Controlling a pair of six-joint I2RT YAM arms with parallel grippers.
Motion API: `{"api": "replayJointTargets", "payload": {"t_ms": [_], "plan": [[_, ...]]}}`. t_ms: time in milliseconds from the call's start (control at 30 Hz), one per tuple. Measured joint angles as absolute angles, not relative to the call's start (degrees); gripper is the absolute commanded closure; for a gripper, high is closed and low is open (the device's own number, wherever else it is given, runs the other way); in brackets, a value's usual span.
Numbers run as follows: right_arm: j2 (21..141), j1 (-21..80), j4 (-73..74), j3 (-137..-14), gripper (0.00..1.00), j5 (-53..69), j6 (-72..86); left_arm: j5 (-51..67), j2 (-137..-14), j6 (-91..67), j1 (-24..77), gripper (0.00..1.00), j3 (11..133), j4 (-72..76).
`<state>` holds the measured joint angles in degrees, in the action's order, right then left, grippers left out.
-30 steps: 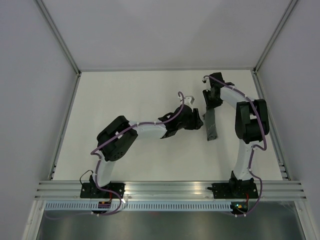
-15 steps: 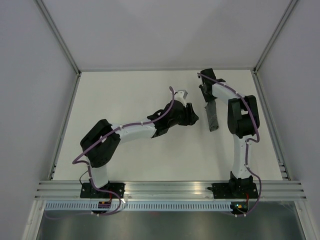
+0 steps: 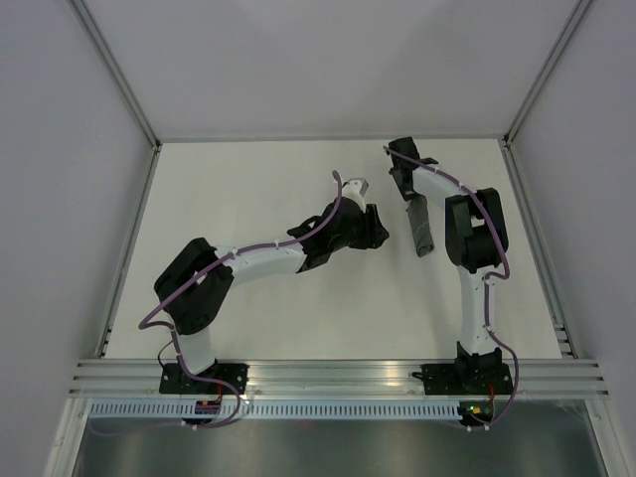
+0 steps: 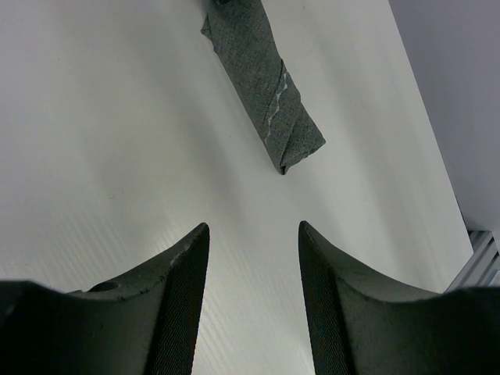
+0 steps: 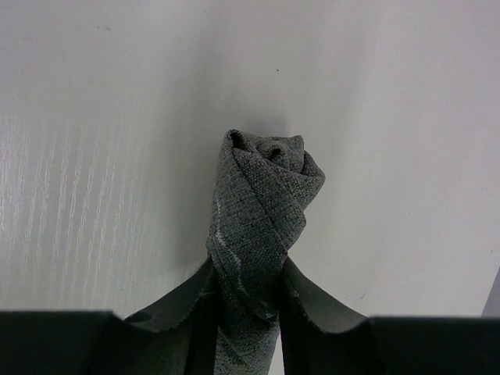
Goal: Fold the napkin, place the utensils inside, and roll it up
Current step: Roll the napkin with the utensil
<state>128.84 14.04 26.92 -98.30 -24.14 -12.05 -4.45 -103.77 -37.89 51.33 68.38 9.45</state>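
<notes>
The napkin (image 3: 421, 227) is a tight dark grey roll lying on the table at the right. In the right wrist view its rolled end (image 5: 262, 211) points away from the camera. My right gripper (image 3: 408, 192) (image 5: 248, 266) is shut on the far end of the roll, a finger pressing each side. The left gripper (image 3: 378, 231) (image 4: 254, 226) hovers open just left of the roll, nothing between its fingers. From the left wrist, the napkin (image 4: 262, 82) lies ahead with a pale stitched line across it. The utensils are hidden.
The white table (image 3: 248, 189) is bounded by grey walls with metal frame posts at the back corners. An aluminium rail (image 3: 338, 376) carrying both arm bases runs along the near edge.
The right arm has shifted the rolled napkin a little toward the back of the table. The left arm has stretched out, its gripper moving slightly left and back, away from the roll.
</notes>
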Motion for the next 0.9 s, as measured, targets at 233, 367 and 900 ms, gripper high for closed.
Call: {"api": "replayJointTargets", "payload": {"t_ms": [233, 367, 900], "plan": [[129.4, 14.0, 27.0, -99.2, 0.45, -23.5, -11.4, -4.3, -103.8, -37.9, 51.0, 0.45, 68.4, 9.4], [129.4, 14.0, 27.4, -99.5, 0.43, -22.7, -10.9, -4.0, -103.8, -37.9, 51.0, 0.45, 68.4, 9.3], [129.3, 13.6, 30.0, -101.1, 0.3, -16.7, -8.5, -2.4, -103.8, -37.9, 50.8, 0.45, 68.4, 9.4]]}}
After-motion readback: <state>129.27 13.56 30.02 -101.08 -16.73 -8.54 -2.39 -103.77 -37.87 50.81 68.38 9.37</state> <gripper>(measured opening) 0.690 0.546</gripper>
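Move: Only the napkin roll with the utensil in it matters here. The right fingers are pinched around its forward part, so its middle lies about 5 cm back and 1 cm right of the right hand, practically at finger height. The near end is roughly 15 cm back and 3 cm to the right, the far end some 5 cm straight ahead. From the idle left gripper, the roll's middle is about 11 cm ahead, 12 cm right and 12 cm below. Open the right gripper wide to free the napkin roll, staying down at table height. As the fingers spread, shift the hand about 2 cm to the left and roll it some 10 degrees so its left side lifts. Bring the left finger clear of the cloth while the right finger stays by the roll's right side. ##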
